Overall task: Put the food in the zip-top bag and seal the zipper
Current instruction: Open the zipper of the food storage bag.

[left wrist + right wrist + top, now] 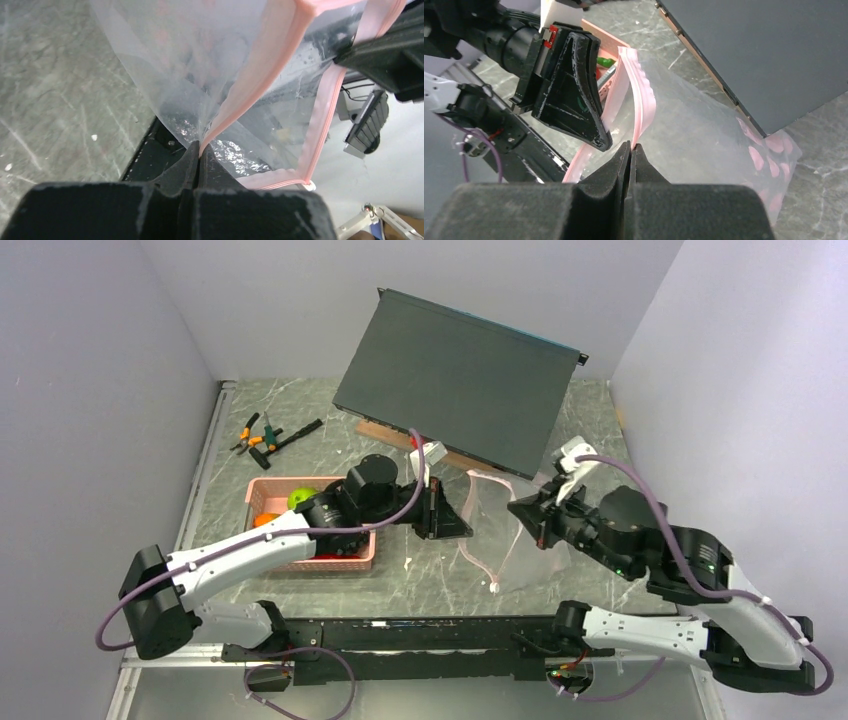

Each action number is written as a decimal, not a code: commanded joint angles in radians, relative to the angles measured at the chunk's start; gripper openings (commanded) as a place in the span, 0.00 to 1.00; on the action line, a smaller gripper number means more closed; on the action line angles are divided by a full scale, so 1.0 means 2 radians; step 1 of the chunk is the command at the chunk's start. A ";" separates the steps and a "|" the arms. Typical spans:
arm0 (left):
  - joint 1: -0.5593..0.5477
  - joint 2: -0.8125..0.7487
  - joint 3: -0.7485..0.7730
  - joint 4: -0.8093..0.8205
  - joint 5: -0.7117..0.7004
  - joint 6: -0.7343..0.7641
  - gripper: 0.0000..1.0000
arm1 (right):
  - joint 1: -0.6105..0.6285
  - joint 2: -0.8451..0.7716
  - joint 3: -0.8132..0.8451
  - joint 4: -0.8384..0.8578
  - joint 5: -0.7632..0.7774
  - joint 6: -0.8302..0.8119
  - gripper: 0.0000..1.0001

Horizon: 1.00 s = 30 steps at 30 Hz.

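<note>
The clear zip-top bag (pixel 497 530) hangs opened between my two grippers above the table. My left gripper (pixel 200 148) is shut on one lip of the pale-pink zipper (pixel 260 75). The other lip is pinched by my right gripper (pixel 631 146), which is also shut. In the top view the left gripper (pixel 458 520) sits left of the bag and the right gripper (pixel 520 510) right of it. The food lies in the pink basket (pixel 262 487): a green apple (pixel 301 497) and an orange piece (pixel 265 519) show, the rest hidden under my left arm.
A dark grey panel (pixel 460 380) leans against the back wall just behind the bag. Orange-handled pliers (pixel 255 435) lie at the back left. Walls close in on both sides. A black rail (pixel 400 635) runs along the table's near edge.
</note>
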 commanded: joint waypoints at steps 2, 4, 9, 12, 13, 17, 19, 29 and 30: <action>-0.008 -0.020 -0.024 0.035 -0.011 -0.008 0.00 | 0.002 0.006 -0.013 -0.006 -0.047 0.011 0.00; -0.006 -0.032 -0.048 0.007 -0.046 -0.008 0.00 | 0.001 0.015 -0.044 0.025 -0.050 0.028 0.00; 0.005 -0.045 -0.081 -0.105 -0.107 0.006 0.00 | 0.002 0.045 -0.113 0.120 -0.057 0.062 0.00; 0.013 -0.058 -0.092 -0.145 -0.132 0.015 0.00 | 0.002 0.071 -0.121 0.149 -0.046 0.063 0.00; 0.014 -0.062 -0.093 -0.154 -0.137 0.020 0.00 | 0.002 0.080 -0.120 0.155 -0.046 0.061 0.00; 0.016 -0.069 -0.077 -0.180 -0.147 0.029 0.12 | 0.002 0.096 -0.122 0.169 -0.034 0.064 0.00; 0.015 -0.075 -0.079 -0.181 -0.155 0.028 0.22 | 0.002 0.098 -0.126 0.174 -0.033 0.065 0.00; 0.016 -0.150 -0.102 -0.147 -0.171 0.015 0.63 | 0.002 0.120 -0.126 0.190 -0.031 0.051 0.00; 0.016 -0.159 -0.101 -0.149 -0.173 0.016 0.66 | 0.001 0.122 -0.126 0.193 -0.031 0.050 0.00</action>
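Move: Both closed hands hold opposite lips of the food storage bag's mouth. Its middle lies about 4 cm right of the left hand, level with it in depth and height; from the right hand it is 3 cm left and 7 cm lower, no farther out. The food basket stands some 29 cm left of the left hand and 10 cm ahead, the wooden board 4 cm left and 27 cm ahead, both about 25 cm lower. Down and to the left together, after a tiny lift and draw back, both hands carry the pinched lips of the bag towards the table beside the basket, sinking some 11 cm. The left fingertips tip about 20 degrees lower, then open well apart and let go of their lip, that hand easing up about 3 cm and on leftward; the right tips slightly down, keeps its pinch and drifts left to a stop near that height. ##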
